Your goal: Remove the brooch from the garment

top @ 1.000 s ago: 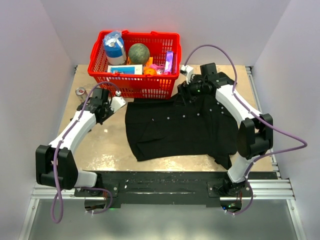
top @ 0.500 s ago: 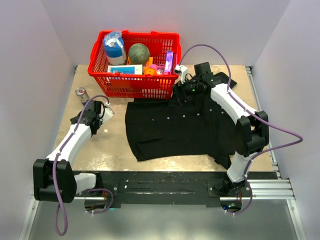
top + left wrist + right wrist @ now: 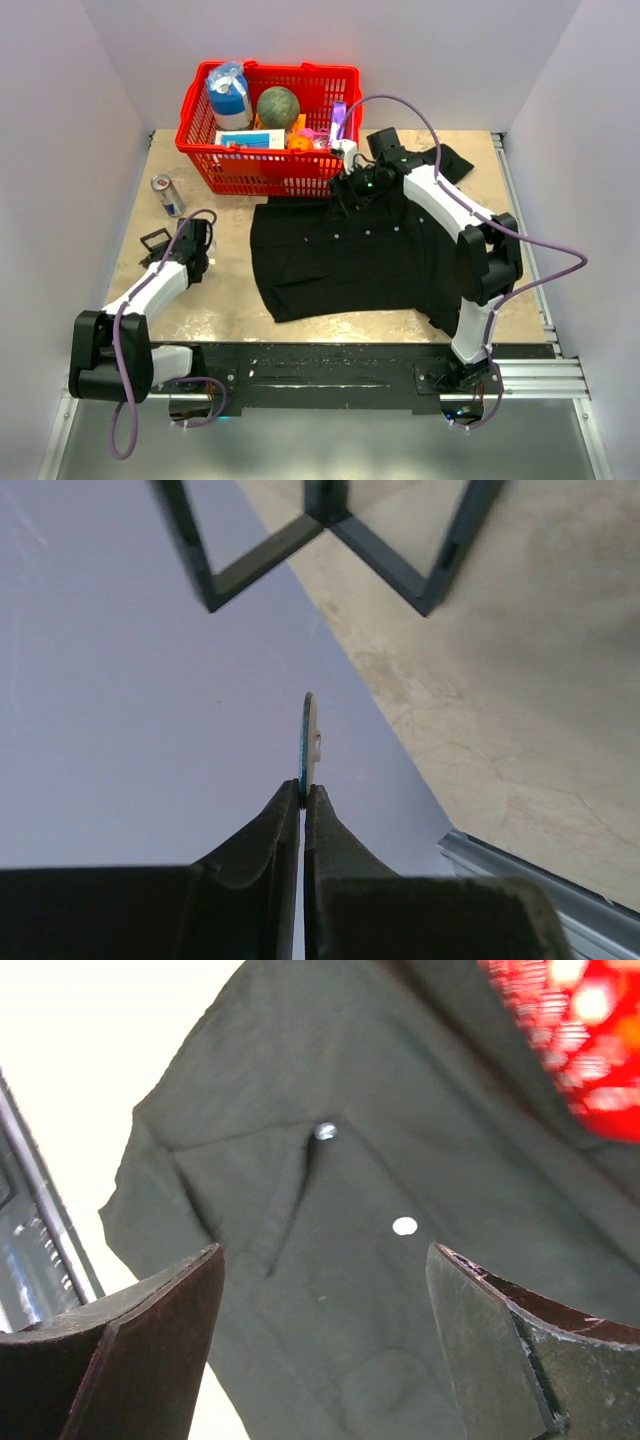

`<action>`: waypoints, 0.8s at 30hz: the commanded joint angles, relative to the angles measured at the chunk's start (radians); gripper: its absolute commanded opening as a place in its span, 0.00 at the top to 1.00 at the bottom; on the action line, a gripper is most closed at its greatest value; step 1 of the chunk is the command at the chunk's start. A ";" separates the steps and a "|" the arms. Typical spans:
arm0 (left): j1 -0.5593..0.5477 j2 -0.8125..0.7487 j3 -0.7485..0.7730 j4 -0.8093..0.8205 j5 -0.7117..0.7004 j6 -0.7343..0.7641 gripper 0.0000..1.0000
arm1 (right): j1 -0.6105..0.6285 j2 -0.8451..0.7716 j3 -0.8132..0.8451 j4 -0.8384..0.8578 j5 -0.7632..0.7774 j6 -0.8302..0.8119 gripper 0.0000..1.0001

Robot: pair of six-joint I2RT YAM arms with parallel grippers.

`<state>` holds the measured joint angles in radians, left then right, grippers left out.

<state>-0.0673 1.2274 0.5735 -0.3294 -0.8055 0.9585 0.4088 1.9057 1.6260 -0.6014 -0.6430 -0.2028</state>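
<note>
The brooch shows edge-on as a thin round disc, pinched at its lower rim by my left gripper, which is shut on it. That gripper hangs over bare table left of the garment, a black button-up shirt spread flat. My right gripper hovers open above the shirt's lower part near the hem, nothing between its fingers. In the right wrist view the shirt fills the frame below the right gripper, with two small buttons on the placket.
A red basket full of several items stands at the back, right behind the shirt's hem end. A drinks can and a small black wire frame sit at the table's left, close to the left gripper. Walls close in on both sides.
My left arm has drawn back toward the near left with the disc, away from the shirt. The right gripper has slid left over the shirt's hem area and opened a little wider.
</note>
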 commanded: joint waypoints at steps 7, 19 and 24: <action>-0.051 0.139 0.068 0.078 -0.012 -0.087 1.00 | 0.050 0.052 0.136 -0.219 0.114 -0.141 0.15; -0.046 0.231 0.065 0.177 0.034 -0.118 1.00 | 0.062 0.055 0.086 -0.265 0.206 -0.242 0.16; -0.037 0.264 0.080 0.193 0.074 -0.113 1.00 | 0.081 0.064 0.092 -0.248 0.218 -0.244 0.15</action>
<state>-0.1143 1.4677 0.6247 -0.1875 -0.7673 0.8558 0.4706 1.9736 1.7096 -0.8574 -0.4400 -0.4213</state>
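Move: The left hand still holds the brooch. The open black display case lies some 9 cm ahead of it, 4 cm to its left and 8 cm lower. The soda can stands about 20 cm ahead of that hand, 3 cm left and 5 cm lower. The right hand hovers wide open; the middle button on the garment is about 2 cm ahead, 5 cm left and 14 cm below, and the next button some 9 cm farther left. Forward first, a little to the right, then down towards the open case, the left hand brings the brooch in by about 5 cm all told, fingers shut on its edge and wrist almost unturned. Meanwhile the right hand sinks some 4 cm towards the garment, easing back and right, and swings its spread fingers roughly 20 degrees steeper; no touch shows. ##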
